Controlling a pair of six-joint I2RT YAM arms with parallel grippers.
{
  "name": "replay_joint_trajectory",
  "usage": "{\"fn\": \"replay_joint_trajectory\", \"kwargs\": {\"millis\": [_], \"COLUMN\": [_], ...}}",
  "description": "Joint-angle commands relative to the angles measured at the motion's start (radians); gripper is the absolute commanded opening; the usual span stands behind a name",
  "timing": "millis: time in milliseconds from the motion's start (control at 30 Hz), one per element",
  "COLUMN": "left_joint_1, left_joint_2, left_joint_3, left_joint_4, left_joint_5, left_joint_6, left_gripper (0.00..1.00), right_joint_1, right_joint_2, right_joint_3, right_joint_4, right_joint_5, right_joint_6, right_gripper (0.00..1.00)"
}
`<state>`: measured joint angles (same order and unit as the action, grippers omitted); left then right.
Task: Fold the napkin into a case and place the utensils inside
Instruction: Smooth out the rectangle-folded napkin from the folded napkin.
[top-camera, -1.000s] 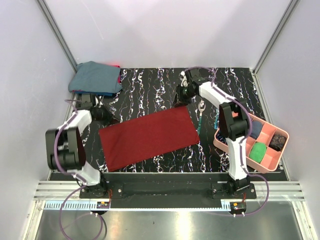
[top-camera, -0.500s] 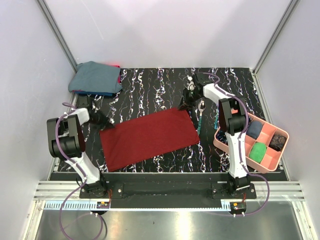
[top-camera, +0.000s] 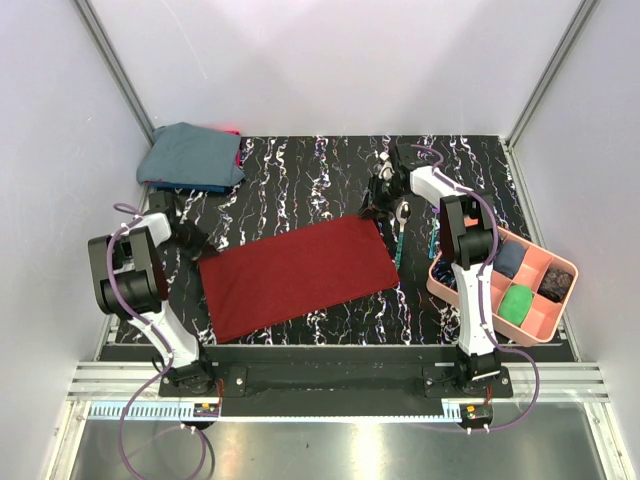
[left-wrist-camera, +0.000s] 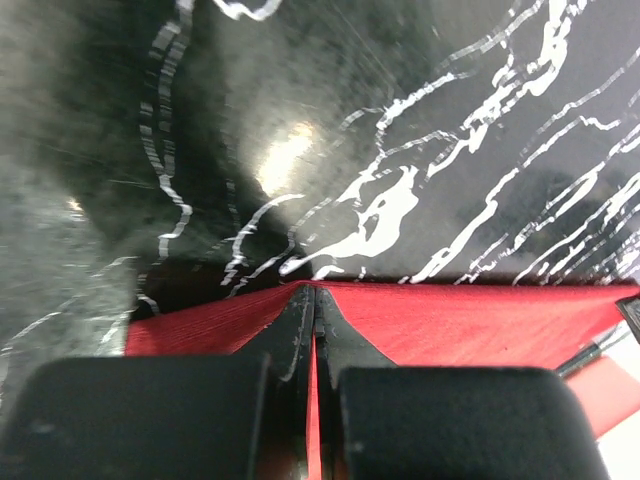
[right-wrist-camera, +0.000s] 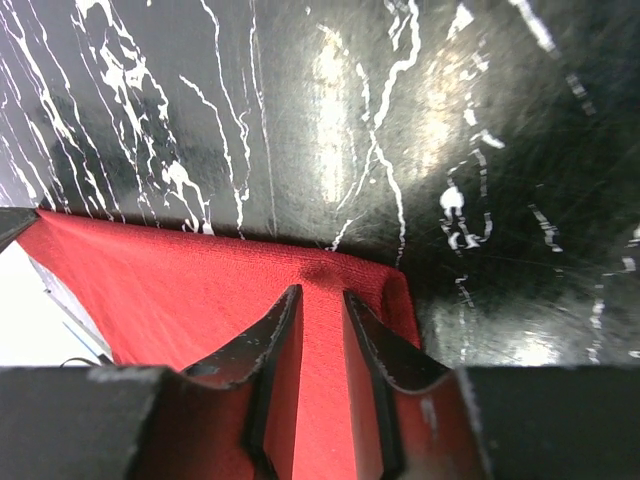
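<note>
The dark red napkin (top-camera: 298, 275) lies folded into a long rectangle in the middle of the black marbled table. My left gripper (top-camera: 197, 248) is at its far left corner. In the left wrist view the gripper (left-wrist-camera: 313, 295) is shut on the napkin's edge (left-wrist-camera: 480, 320), with red cloth pinched between the jaws. My right gripper (top-camera: 372, 212) is at the far right corner. In the right wrist view it (right-wrist-camera: 321, 291) stands narrowly open over the napkin's (right-wrist-camera: 180, 290) corner, with cloth showing in the gap. The spoon (top-camera: 401, 213) and a teal-handled piece (top-camera: 433, 240) lie just right of the napkin.
A blue-grey cloth bundle (top-camera: 192, 155) lies at the far left corner. A pink compartment tray (top-camera: 437, 283) holding coloured items stands at the right, beside the right arm. White walls close in the table on three sides.
Both grippers have come down onto the napkin's far corners. The left, already shut, moved down and left to the far left corner. The right moved down and right to the far right corner.
</note>
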<state>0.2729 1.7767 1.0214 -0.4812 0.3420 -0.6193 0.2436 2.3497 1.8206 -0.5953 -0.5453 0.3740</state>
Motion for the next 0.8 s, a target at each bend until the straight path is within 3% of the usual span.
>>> {"fn": "replay_joint_trajectory", "kwargs": {"millis": [0,300,467,533,600,667,767], "left_joint_1": [0.040,0.064,0.071,0.043,-0.015,-0.078,-0.222], "left_joint_2": [0.013,-0.042,-0.207,-0.311,-0.399,-0.440,-0.499], "left_joint_3": [0.035,0.043,0.043,0.031,0.005,-0.012,-0.044], "left_joint_4": [-0.028,-0.112,-0.129,-0.109,-0.073,-0.051,-0.025], "left_joint_5": [-0.120,-0.262,-0.334,-0.360,-0.296,-0.259,-0.192], "left_joint_6": [0.049,0.049,0.047,0.041,0.038,0.036,0.035], "left_gripper": [0.00,0.00,0.02,0.07,0.17,0.24,0.25], "right_joint_1": [-0.029,-0.032,-0.029,-0.026,-0.017,-0.003,0.042], "right_joint_2": [-0.010,-0.055,-0.121,-0.162,-0.226,-0.277,-0.320], "right_joint_3": [0.029,0.088,0.120,0.077,0.030,-0.046,-0.133], "right_joint_4": [-0.017,-0.096,-0.187,-0.201,-0.201,-0.207,-0.205], "right_joint_5": [0.102,0.162,0.235,0.268,0.265,0.283,0.310], "right_joint_6": [-0.056,-0.067,-0.060,-0.044,-0.049,-0.064,-0.111], "right_gripper": [0.33,0.37,0.44,0.57,0.68,0.72,0.74]}}
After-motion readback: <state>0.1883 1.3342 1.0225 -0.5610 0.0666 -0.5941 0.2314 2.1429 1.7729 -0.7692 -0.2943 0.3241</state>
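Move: The closed left fingertips rest on the folded napkin's far edge; its far left corner is about 3 cm left and 1 cm back, and the cloth stack some 25 cm ahead and 2 cm left. From the part-open right fingers, also low on the napkin, its far right corner is about 2 cm right and level; the spoon is about 7 cm right and 6 cm back, the fork 14 cm right and 4 cm back. Draw both grippers apart along the napkin's far edge: slide the shut left fingertips about 6 cm left, easing slightly back, past the far left corner, then lift some 12 cm, swinging back right and opening a little. Wipe the right fingers about 5 cm right past their corner towards the spoon, rising about 5 cm at the end and opening wide as both come off the cloth. ##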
